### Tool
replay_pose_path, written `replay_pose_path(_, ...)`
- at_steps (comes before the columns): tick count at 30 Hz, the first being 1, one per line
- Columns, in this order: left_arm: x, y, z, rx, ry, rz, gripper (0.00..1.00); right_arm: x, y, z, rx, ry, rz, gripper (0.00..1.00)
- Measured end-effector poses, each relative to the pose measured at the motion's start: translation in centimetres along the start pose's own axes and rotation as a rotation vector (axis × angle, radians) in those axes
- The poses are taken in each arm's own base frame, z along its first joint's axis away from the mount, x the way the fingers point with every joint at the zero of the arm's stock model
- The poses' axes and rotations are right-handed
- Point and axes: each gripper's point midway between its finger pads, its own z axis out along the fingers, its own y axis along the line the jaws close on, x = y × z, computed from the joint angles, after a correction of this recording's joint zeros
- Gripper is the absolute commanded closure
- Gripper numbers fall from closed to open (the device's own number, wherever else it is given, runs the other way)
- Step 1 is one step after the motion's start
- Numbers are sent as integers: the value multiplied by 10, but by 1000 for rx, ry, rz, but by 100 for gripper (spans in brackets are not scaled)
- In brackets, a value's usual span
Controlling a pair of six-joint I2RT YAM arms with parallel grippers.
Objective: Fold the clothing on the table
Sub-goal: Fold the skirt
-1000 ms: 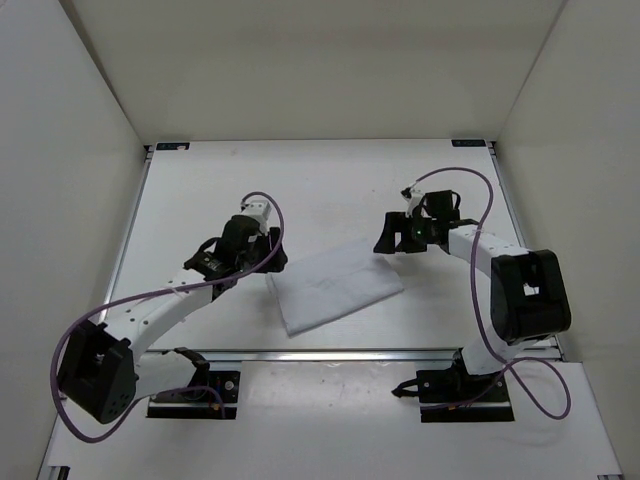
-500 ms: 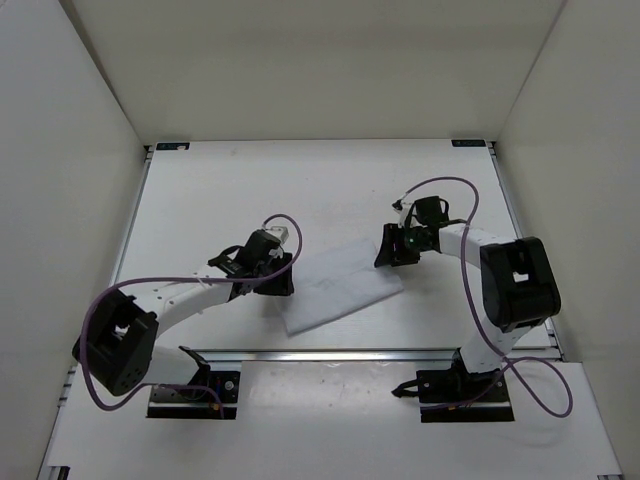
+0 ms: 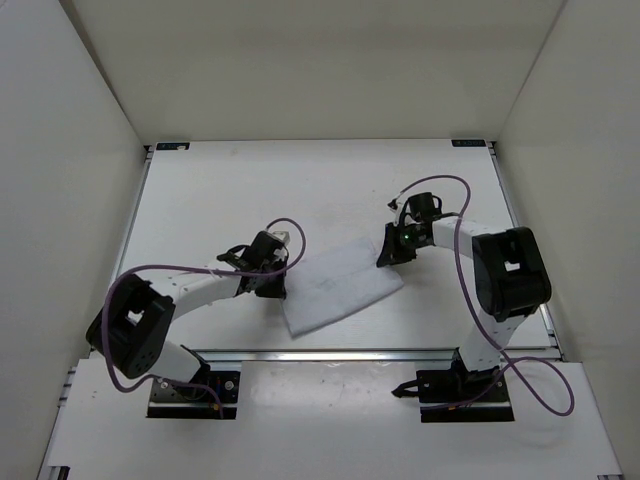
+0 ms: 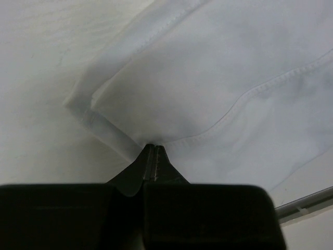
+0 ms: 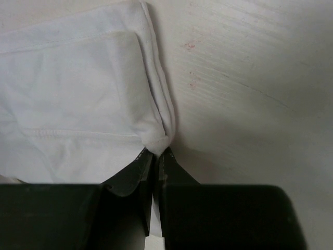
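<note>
The clothing point(image 3: 338, 285) is a plain white, stitched piece of fabric lying folded flat on the white table point(image 3: 200, 200), slanting from lower left to upper right. My left gripper point(image 3: 277, 283) is shut on the clothing's left edge point(image 4: 135, 136), its jaws pinched together on the hem. My right gripper point(image 3: 392, 256) is shut on the clothing's right edge point(image 5: 158, 138), which bunches up between the fingertips. In the left wrist view the layered fabric point(image 4: 208, 78) spreads away from the jaws. In the right wrist view the fabric point(image 5: 78, 94) lies to the left of the pinched edge.
Silver rails edge the table point(image 3: 330, 353) along the near side and the sides. White walls point(image 3: 70, 150) enclose the space left, right and behind. Purple cables point(image 3: 455, 185) loop off both arms. The arm bases point(image 3: 185, 392) sit below the near rail.
Both arms moved in onto the clothing, the left to its left edge and the right to its right edge, and both grippers went from open to shut on the fabric.
</note>
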Motion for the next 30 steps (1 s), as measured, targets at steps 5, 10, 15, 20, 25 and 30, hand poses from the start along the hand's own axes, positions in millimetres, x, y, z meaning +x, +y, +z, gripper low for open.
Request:
replay_pose_path(5,-17,-16,13,26,12,16,100,-14,-10,-4,50,20,5,100)
replay_pose_path(10,-39,-37,31,78,11,20,100,-65,-5,-23,87,-30,-45,100)
replay_pose_path(15,-66,-61,50,137,-8,27,100,-136,40,-52,65,-147,-174,100)
replay_pose_path(20,-93,-81,69,202,-21,13,100,-152,98,-58,7,-182,-302,100)
replay_pose_path(25,-113,-89,81,246,-29,-18,100,-101,118,-30,-51,-62,-322,100)
replay_pose_path(30,-124,-88,86,270,-35,-45,100,-40,108,-7,-110,71,-221,100)
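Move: The clothing lies flat, already pinched at both ends: its middle is about 14 cm to the left hand's right and 2 cm ahead, and some 10 cm left and 6 cm back of the right hand. The middle of its far edge is roughly 12 cm ahead and 12 cm right of the left hand. Its near-left corner sits about 12 cm back and 2 cm right of the left hand; its right corner is some 5 cm back and 5 cm right of the right hand. The clothing is carried by both shut grippers. The left drags its held edge low over the table, forward and right, some 17 cm in all, tilting about 15 degrees. The right swings its end forward and about 15 cm up, then left, back and partly down, turning slightly counter-clockwise and ending close to the left hand, still raised. ##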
